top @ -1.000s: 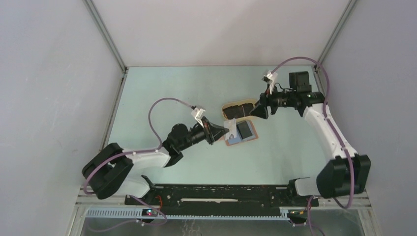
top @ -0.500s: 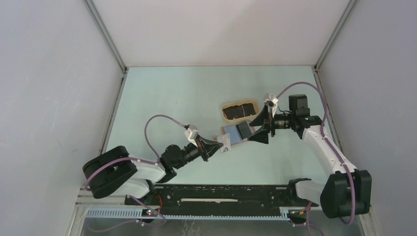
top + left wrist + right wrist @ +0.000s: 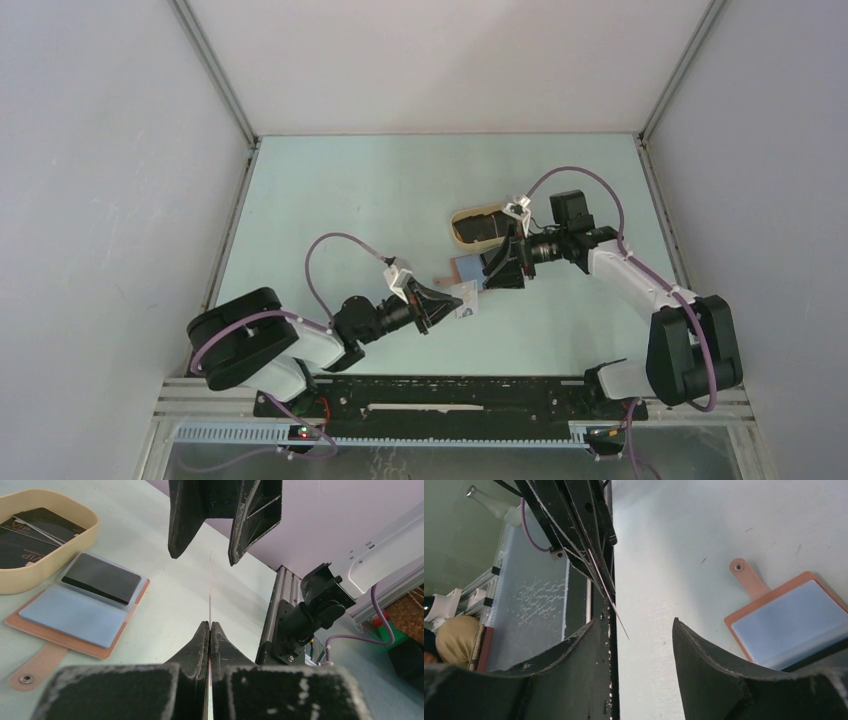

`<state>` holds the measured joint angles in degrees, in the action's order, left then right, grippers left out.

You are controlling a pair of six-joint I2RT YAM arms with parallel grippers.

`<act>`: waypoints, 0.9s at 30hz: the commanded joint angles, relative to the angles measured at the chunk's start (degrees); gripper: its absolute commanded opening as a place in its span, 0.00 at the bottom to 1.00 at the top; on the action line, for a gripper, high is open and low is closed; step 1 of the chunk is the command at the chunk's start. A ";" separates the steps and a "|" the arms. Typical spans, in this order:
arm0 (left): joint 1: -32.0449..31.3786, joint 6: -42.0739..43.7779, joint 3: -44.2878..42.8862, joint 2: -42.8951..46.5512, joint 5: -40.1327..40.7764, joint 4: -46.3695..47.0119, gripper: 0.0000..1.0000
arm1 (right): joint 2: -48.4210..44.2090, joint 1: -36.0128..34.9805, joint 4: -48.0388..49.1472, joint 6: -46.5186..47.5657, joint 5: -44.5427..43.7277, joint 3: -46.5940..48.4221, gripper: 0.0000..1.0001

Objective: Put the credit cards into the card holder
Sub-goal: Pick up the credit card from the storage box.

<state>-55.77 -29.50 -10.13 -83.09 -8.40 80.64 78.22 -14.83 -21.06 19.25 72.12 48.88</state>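
Note:
My left gripper [image 3: 447, 300] [image 3: 210, 625] is shut on a thin pale credit card [image 3: 463, 299], seen edge-on in the left wrist view [image 3: 210, 590] and held above the table. My right gripper [image 3: 493, 272] [image 3: 638, 625] is open and faces it, with its fingers [image 3: 177, 520] on either side of the card's far edge [image 3: 608, 591] without touching. The reddish-brown card holder [image 3: 80, 615] [image 3: 791, 615] lies open on the table [image 3: 330, 220], with a dark card [image 3: 102, 577] on its bluish pocket. In the top view the holder [image 3: 463, 268] is partly hidden by the right gripper.
A beige oval tray [image 3: 476, 214] [image 3: 55, 555] with black cards stands just behind the holder. The holder's strap tab [image 3: 744, 575] [image 3: 35, 667] points to the left. The arm bases and black rail [image 3: 440, 395] line the near edge.
My right gripper has swung left from the tray to just over the holder, facing my left gripper. My left gripper has drawn back toward the near edge with the card.

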 commanded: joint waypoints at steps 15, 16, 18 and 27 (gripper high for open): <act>-0.31 -0.57 -3.55 -3.31 -2.06 5.58 0.00 | 1.77 -6.55 -6.37 7.36 5.20 5.39 0.19; -0.31 -0.67 -3.46 -3.33 -1.91 5.58 0.00 | 1.89 -6.79 -7.55 8.89 5.04 5.77 0.16; -0.31 -0.93 -3.43 -3.38 -1.71 5.66 0.02 | 2.14 -7.32 -9.98 11.75 4.93 6.58 0.03; -0.22 -1.66 1.63 -1.11 12.08 5.67 0.48 | 2.82 -5.83 -9.74 9.49 -5.19 7.89 0.00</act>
<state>-55.88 -31.62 -11.25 -86.21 -6.26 83.57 80.82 -21.76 -32.29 31.29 73.38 54.87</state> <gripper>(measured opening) 0.436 0.007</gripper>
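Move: The credit card is already in the left hand, its middle some 3 cm right and 1 cm ahead of that hand, at its height. From the open right hand the card's middle is about 4 cm to the left, 3 cm back and 1 cm lower. The card holder lies about 6 cm ahead of the right hand, 1 cm to its left and 15 cm below; the storage box is some 16 cm ahead, straight out, about 14 cm down. The right fingers close shut on the free right-hand end of the credit card, pinching it in mid-air, after the right hand eases back and left towards it by about 4 cm in all, rising slightly and turning some 10 degrees counter-clockwise. The left hand holds the card almost still until the right grip is shut, then opens its fingers to nearly half and starts to shift slightly forward. ##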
